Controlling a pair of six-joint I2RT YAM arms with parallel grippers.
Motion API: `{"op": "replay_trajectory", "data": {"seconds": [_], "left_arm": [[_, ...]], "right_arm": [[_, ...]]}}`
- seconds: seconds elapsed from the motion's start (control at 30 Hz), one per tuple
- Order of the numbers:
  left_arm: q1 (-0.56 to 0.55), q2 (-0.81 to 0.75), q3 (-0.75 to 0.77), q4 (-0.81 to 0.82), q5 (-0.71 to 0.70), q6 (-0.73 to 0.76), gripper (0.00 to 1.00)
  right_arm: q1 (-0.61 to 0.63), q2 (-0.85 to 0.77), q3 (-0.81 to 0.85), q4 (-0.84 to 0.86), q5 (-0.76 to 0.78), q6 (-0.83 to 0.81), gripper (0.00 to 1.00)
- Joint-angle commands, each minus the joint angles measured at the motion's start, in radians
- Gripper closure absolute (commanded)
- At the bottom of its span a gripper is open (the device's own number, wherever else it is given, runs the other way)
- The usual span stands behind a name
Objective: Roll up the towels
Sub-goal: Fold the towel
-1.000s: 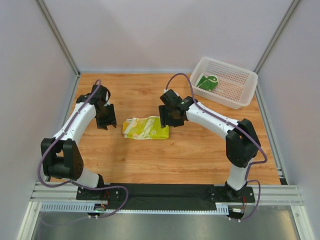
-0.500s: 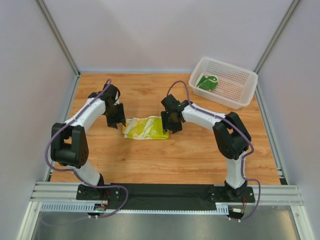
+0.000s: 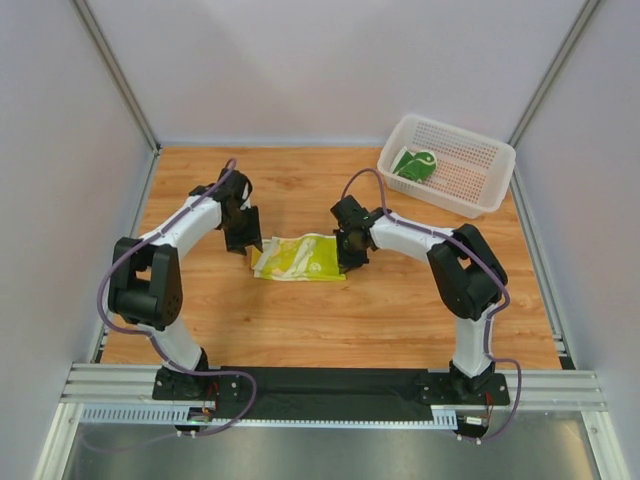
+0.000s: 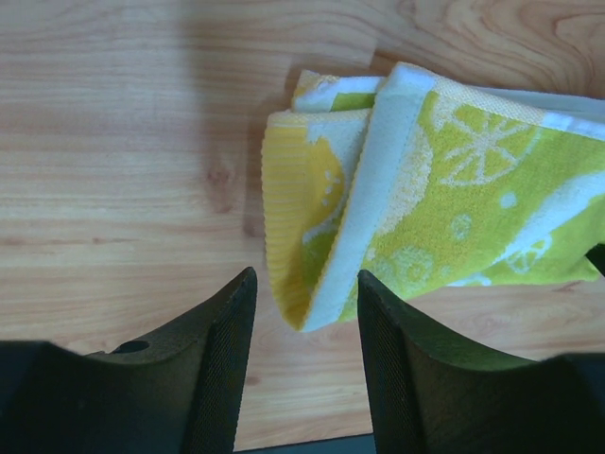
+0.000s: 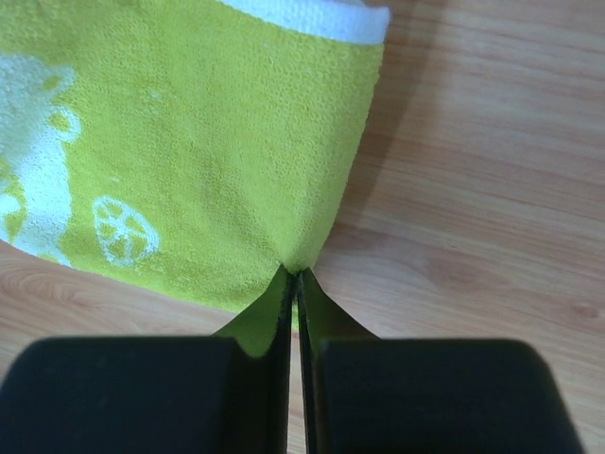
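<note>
A cream-yellow and lime-green towel (image 3: pixel 300 258) lies folded on the wooden table, its layered left end fanned open in the left wrist view (image 4: pixel 425 199). My left gripper (image 3: pixel 247 243) is open at that left end, and the towel's near corner sits between its fingers (image 4: pixel 304 284) without contact. My right gripper (image 3: pixel 348 258) is shut on the towel's right edge, pinching a fold of lime cloth (image 5: pixel 189 142) at its fingertips (image 5: pixel 298 274). The dark green towel (image 3: pixel 414 164) lies in the basket at the back right.
The white perforated basket (image 3: pixel 497 152) stands at the table's far right corner. Grey walls with metal posts enclose the table on three sides. Both arm bases sit on a black rail at the near edge.
Both arms have closed in on the yellow-green towel from either side. My right gripper went from open to shut on the towel's right edge. The left gripper stayed open.
</note>
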Motion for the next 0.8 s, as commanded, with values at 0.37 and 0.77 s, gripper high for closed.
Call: {"op": "replay_trajectory", "data": {"seconds": [0.37, 0.77], "left_arm": [[-0.084, 0.146, 0.075, 0.121, 0.064, -0.018, 0.47], [-0.09, 0.085, 0.059, 0.119, -0.043, -0.055, 1.0]], "right_arm": [[-0.006, -0.078, -0.08, 0.034, 0.002, -0.004, 1.0], [-0.01, -0.097, -0.118, 0.022, 0.017, -0.007, 1.0]]}}
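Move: The towel's upper left edge, a white band, lies about 5 cm to the left hand's right, 1 cm ahead and 4 cm below. The towel's middle is some 10 cm to this hand's right, level with it ahead-and-back; the towel's far right corner is roughly 19 cm right and 5 cm ahead. From the right hand, already closed on the near right corner, that left edge lies about 17 cm left and 5 cm ahead, level in height. The towel's upper left edge is pinched by the left hand, which moves right about 5 cm and down over 3 cm with a little forward, its open fingers shutting near the end of that travel. The right hand keeps its pinch on the near right corner and draws it back and right by some 1.5 cm. ##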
